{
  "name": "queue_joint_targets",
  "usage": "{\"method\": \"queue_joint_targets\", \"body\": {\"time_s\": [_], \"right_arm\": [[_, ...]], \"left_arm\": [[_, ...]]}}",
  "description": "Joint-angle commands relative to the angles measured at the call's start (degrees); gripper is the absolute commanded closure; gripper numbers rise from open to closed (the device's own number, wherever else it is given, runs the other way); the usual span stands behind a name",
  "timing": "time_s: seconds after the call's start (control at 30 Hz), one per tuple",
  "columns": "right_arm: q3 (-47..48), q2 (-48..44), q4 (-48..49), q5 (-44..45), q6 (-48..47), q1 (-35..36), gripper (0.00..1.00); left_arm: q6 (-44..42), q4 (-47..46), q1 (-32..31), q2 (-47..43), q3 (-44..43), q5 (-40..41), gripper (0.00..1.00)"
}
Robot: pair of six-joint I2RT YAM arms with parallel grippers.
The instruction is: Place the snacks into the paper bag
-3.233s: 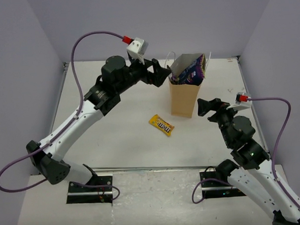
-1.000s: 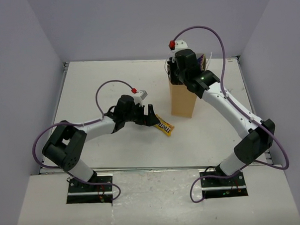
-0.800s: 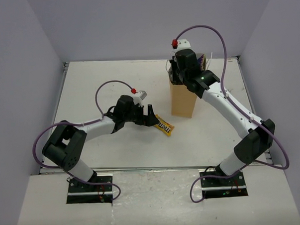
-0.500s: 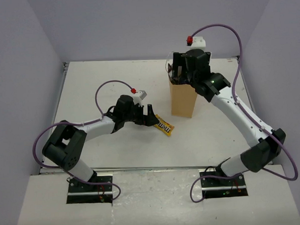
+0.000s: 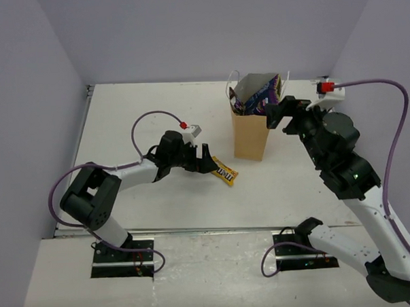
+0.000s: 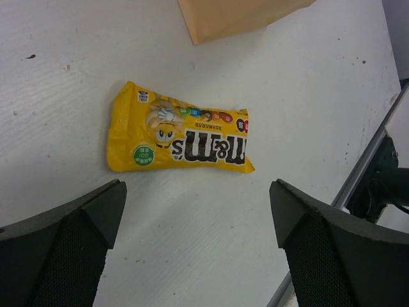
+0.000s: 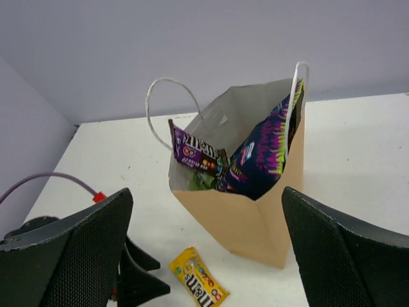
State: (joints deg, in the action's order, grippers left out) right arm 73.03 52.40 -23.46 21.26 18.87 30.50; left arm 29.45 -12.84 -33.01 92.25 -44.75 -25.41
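Note:
The tan paper bag point(image 5: 250, 136) point(image 7: 255, 224) stands upright at the middle back. Inside it show the large purple chip bag point(image 5: 260, 95) point(image 7: 265, 157), a dark purple candy bar point(image 7: 195, 152) and a bit of green packet point(image 7: 203, 181). The yellow M&M's pack point(image 5: 221, 171) point(image 6: 182, 137) point(image 7: 199, 286) lies flat on the table in front of the bag. My left gripper point(image 5: 205, 159) point(image 6: 197, 188) is open, low over the table just short of the pack, touching nothing. My right gripper point(image 5: 277, 114) point(image 7: 206, 192) is open and empty, raised to the bag's right and facing it.
The bag's white cord handles point(image 7: 167, 96) stick up above its mouth. A metal rail point(image 6: 367, 166) runs along the table's near edge. Lilac walls point(image 5: 52, 78) close in the left, back and right sides.
The right gripper was open over the bag's mouth; it has pulled back up and to the right. The left arm has come down low over the table.

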Motion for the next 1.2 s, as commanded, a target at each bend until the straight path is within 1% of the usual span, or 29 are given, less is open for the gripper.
{"method": "queue_joint_targets", "body": {"time_s": [0.0,0.07,0.13,0.23,0.37,0.5,0.77,0.87,0.93,1.03,1.07,1.17], "right_arm": [[-5.2,-4.1,-1.3,-3.4,1.6,0.0,0.01],[-7.2,-7.6,-2.1,-3.7,1.8,0.0,0.01],[-8.0,-9.2,-2.6,-3.9,1.9,0.1,0.01],[-9.3,-11.4,-3.6,-3.9,1.8,0.0,0.01],[-10.1,-12.1,-3.8,-4.1,2.0,0.0,0.01],[-10.7,-12.6,-3.5,-4.7,2.0,0.1,0.01],[-11.8,-13.6,-3.2,-5.2,2.0,0.0,0.01],[-12.7,-14.2,-3.0,-4.5,1.6,0.0,0.01],[-12.9,-14.1,-3.1,-3.7,1.5,0.0,0.01],[-13.1,-14.3,-3.3,-3.9,1.8,0.0,0.01],[-13.2,-14.5,-3.3,-4.0,2.0,0.0,0.01],[-13.3,-14.7,-3.2,-3.9,2.0,0.0,0.01]], "left_arm": [[0.7,-3.2,0.4,1.9,0.8,-1.6,0.01],[0.5,-2.8,0.5,3.3,0.4,-1.1,0.02],[-0.2,0.0,0.5,4.3,-1.3,2.0,0.02],[-0.7,1.0,0.5,5.3,-2.0,5.1,0.02],[-0.1,1.0,0.3,6.6,-3.1,4.9,0.02],[0.6,1.3,0.4,7.6,-3.9,7.2,0.02],[1.9,1.2,0.4,12.9,-7.5,5.1,0.04],[1.9,1.8,0.3,14.3,-8.4,3.4,0.08],[1.5,2.3,0.1,15.5,-9.1,1.9,0.14],[0.5,4.5,-0.3,17.1,-9.9,-0.5,0.35],[-0.2,5.5,-0.4,17.4,-10.4,-1.7,0.59],[-1.1,6.8,-0.5,18.8,-11.0,-4.4,1.00]]}}
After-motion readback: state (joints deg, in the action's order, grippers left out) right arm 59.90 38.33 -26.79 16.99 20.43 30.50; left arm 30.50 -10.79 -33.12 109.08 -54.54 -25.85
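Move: The yellow M&M's packet lies flat on the table about 8 cm to the left hand's right, a couple of centimetres farther out and some 7 cm below. The paper bag, with the other snacks in it, stands beyond the packet: about 18 cm to the left hand's right and 9 cm ahead, its middle roughly 5 cm higher. From the right hand, the packet is some 13 cm to the left, 2 cm ahead and about 40 cm below. Down first, about 4 cm with open fingers, then level forward some 3.5 cm, the left hand sinks another 2 cm towards the left end of the yellow M&M's packet, easing right and slightly back. The fingers close from wide to nearly shut, tips coming to touch the packet's corner. The right hand, open, backs away from the bag and sinks, about 5 cm each. ##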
